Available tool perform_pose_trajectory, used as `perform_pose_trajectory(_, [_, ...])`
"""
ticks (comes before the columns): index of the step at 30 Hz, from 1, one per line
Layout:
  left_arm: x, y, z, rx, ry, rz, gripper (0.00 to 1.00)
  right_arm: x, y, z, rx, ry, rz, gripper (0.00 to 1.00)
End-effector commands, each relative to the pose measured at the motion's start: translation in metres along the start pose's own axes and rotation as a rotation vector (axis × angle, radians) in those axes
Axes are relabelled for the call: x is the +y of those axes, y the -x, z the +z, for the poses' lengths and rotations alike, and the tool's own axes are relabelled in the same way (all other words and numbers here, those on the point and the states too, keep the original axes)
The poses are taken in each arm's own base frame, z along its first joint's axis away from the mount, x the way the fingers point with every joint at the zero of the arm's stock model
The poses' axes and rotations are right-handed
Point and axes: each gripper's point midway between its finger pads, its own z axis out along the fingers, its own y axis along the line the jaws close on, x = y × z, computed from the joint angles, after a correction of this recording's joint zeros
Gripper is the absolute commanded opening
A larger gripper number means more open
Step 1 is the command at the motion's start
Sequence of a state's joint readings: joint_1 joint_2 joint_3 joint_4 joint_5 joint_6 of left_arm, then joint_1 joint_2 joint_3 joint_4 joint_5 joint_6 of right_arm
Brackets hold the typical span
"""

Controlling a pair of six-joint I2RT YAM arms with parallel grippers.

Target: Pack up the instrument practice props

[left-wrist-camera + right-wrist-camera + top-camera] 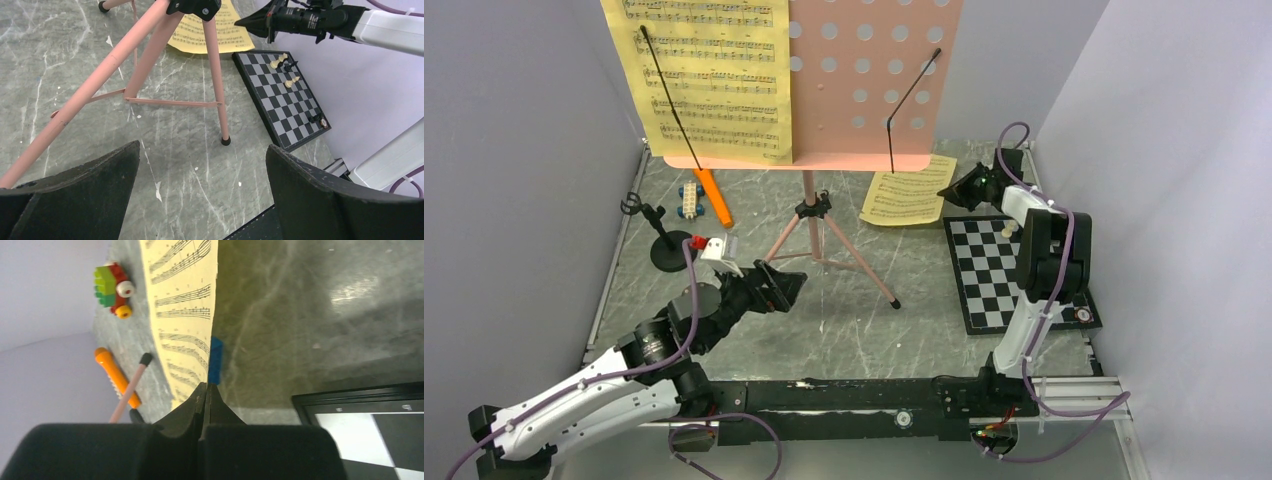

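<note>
The pink music stand (pixel 874 90) rises on tripod legs (pixel 839 245) at the back middle, with a yellow sheet-music page (pixel 709 80) clipped on its left half. A second yellow page (pixel 902 197) lies on the table to its right. My right gripper (pixel 946 191) is shut on that page's right edge; the right wrist view shows the jaws (pixel 206 387) closed on the page (pixel 182 305). The orange microphone (pixel 714 197) lies at the back left, near the black mic stand (pixel 664 248). My left gripper (pixel 792 285) is open and empty, just left of the tripod legs (pixel 215 75).
A chessboard (pixel 1004 275) with a few pieces lies at the right, beside the right arm. A blue-and-white toy block (pixel 689 200) sits next to the microphone. A red-green toy train (pixel 112 290) and a blue block (pixel 215 360) lie by the page. Grey walls enclose the table.
</note>
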State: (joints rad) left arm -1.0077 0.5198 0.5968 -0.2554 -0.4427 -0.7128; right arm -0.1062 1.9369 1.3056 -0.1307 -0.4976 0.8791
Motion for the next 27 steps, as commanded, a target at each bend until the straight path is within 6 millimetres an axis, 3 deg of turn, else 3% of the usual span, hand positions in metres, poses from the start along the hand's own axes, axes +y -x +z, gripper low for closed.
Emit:
perform_pose_trajectory(1, [0.003,0.004,-0.003,-0.023,0.007,-0.018,0.99,-0.019,0.007,0.001,-0.015,-0.068,-0.051,0.00])
perform_pose_trajectory(5, [0.007,0.003,-0.004,-0.026,0.022,-0.017,0.99,-0.035,0.013,-0.002,-0.032,-0.120,-0.048,0.01])
perform_pose_trajectory(7, [0.008,0.003,-0.004,-0.023,0.028,-0.015,0.99,-0.038,0.018,-0.005,-0.048,-0.132,-0.048,0.08])
perform_pose_trajectory(10, [0.010,0.002,-0.005,-0.021,0.034,-0.015,0.99,-0.037,0.023,-0.011,-0.063,-0.142,-0.055,0.32])
perform_pose_trajectory(14, [0.013,0.000,-0.006,-0.019,0.040,-0.019,0.99,-0.023,0.034,-0.025,-0.113,-0.143,-0.080,0.60])
perform_pose_trajectory(19, [0.017,0.001,-0.009,-0.025,0.054,-0.020,0.99,0.005,0.047,-0.052,-0.195,-0.116,-0.115,0.68])
perform_pose_trajectory(23, [0.022,0.003,-0.010,-0.042,0.075,-0.020,0.99,0.041,0.027,-0.069,-0.257,-0.055,-0.220,0.67])
perform_pose_trajectory(27, [0.024,0.002,-0.009,-0.052,0.074,-0.028,0.99,0.051,-0.020,-0.051,-0.202,-0.058,-0.338,0.64])
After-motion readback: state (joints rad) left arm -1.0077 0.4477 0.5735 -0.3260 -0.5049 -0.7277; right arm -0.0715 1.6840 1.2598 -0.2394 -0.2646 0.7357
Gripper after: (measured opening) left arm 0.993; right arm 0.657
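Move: The right hand holds the right edge of the yellow music sheet low over the table. The sheet's place on the table is centred about 5 cm ahead, 7 cm left and 7 cm below. A blue toy car peeks out some 10 cm left, level with the hand; the chessboard's middle is about 16 cm back and 17 cm right, and the music stand's nearest foot 23 cm back, 12 cm left. From the left hand the place is roughly 35 cm ahead, 29 cm right and 21 cm down. Still pinching the music sheet by its right edge, the right hand lowers it about 4 cm to the table while drifting some 4 cm to the right, then opens its fingers to about two thirds and lets go. It then lifts away about 10 cm, swinging slightly back to the left, having rolled some 15 degrees with its left side dipping. The empty left hand, fingers open, eases about 2 cm left. ##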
